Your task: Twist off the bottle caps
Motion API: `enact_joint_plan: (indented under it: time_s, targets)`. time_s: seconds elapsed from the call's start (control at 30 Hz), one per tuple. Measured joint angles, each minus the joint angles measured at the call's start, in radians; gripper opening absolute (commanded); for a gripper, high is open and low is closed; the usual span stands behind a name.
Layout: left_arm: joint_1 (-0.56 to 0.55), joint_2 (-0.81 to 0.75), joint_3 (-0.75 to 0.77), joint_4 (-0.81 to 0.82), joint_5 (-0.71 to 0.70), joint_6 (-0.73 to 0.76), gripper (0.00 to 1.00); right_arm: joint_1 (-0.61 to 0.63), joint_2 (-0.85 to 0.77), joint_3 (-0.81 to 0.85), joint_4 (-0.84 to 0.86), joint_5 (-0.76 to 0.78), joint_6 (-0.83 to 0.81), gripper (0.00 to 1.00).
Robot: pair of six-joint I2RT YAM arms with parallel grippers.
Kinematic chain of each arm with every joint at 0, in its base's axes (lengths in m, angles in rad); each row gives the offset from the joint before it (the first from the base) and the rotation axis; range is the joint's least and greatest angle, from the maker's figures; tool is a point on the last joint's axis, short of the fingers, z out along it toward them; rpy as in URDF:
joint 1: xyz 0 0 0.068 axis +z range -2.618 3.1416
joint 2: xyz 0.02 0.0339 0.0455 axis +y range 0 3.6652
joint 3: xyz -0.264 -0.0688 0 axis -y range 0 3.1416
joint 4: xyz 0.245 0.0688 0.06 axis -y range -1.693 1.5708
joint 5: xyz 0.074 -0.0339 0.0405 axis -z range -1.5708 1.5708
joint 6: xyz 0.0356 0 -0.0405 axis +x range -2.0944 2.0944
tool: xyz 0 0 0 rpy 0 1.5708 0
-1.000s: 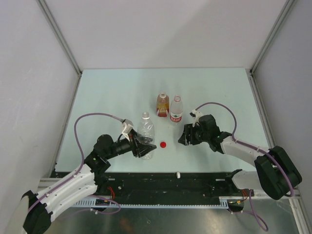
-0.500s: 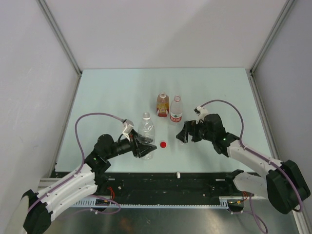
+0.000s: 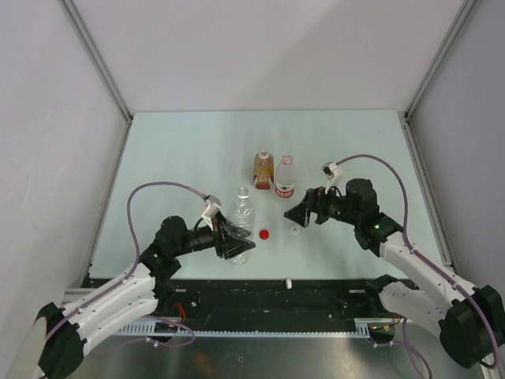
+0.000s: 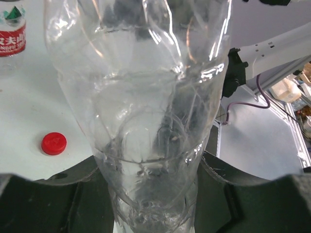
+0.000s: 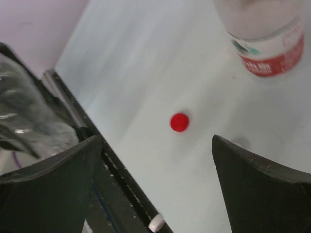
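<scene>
My left gripper [image 3: 235,241] is shut on the lower body of the plain clear bottle [image 3: 241,215], which fills the left wrist view [image 4: 146,97] between the black fingers [image 4: 43,194]. The red cap [image 3: 264,234] lies loose on the table just right of that bottle, seen also in the right wrist view [image 5: 179,122]. A small white cap [image 3: 293,230] lies on the table under my right gripper [image 3: 295,215], which hangs open and empty [image 5: 155,138]. The amber bottle [image 3: 263,170] and the red-and-white labelled bottle [image 3: 285,178] stand upright behind.
Another white cap [image 3: 289,283] rests on the black rail at the table's near edge, also seen in the right wrist view [image 5: 157,224]. Grey walls enclose the pale table [image 3: 181,150] on three sides. Cables loop off both arms.
My right gripper has opened wide and drawn back up, and a white cap now lies on the table below it. The left gripper has shifted slightly right with the clear bottle.
</scene>
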Motion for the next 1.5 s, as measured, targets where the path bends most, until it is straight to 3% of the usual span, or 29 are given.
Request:
enact_joint_plan:
  time_s: [0.27,0.63,1.13,1.3,1.5]
  targets:
    - [-0.018,0.072,0.007,0.035,0.033,-0.021,0.00,0.000,-0.043,0.077,0.082,-0.141,0.059,0.99]
    - [-0.130,0.220,0.077,0.080,0.043,-0.025,0.00,0.006,0.001,0.077,0.281,-0.333,0.214,0.99]
    - [-0.206,0.389,0.179,0.111,0.079,-0.017,0.00,0.034,0.020,0.077,0.358,-0.364,0.262,0.87]
    - [-0.216,0.410,0.180,0.111,0.096,-0.017,0.00,0.043,0.020,0.077,0.364,-0.364,0.262,0.70]
    - [-0.224,0.429,0.195,0.111,0.108,-0.016,0.01,0.054,0.020,0.077,0.378,-0.364,0.262,0.32]
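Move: The uncapped clear bottle is upright in my left hand. Its neck is about 7 cm ahead of and 11 cm above that hand, and from my right hand some 15 cm left, 2 cm back and 11 cm up. My right hand is roughly 15 cm right of my left and 9 cm farther out. The white cap lies 13 cm straight below my right hand, the red cap 9 cm left of the white one and 1 cm nearer me. The red-label bottle stands 12 cm ahead of my right hand and 3 cm left. I lift my wide-open right hand about 11 cm off the spot over the white cap while bringing it left and back, rolling and swinging it counter-clockwise until the fingers level out and point left around the bottle's neck. There it nearly stops and the fingers close about halfway. My left hand, keeping its grip, carries the bottle some 7 cm right and 4 cm back towards them, turning about 20 degrees clockwise. ##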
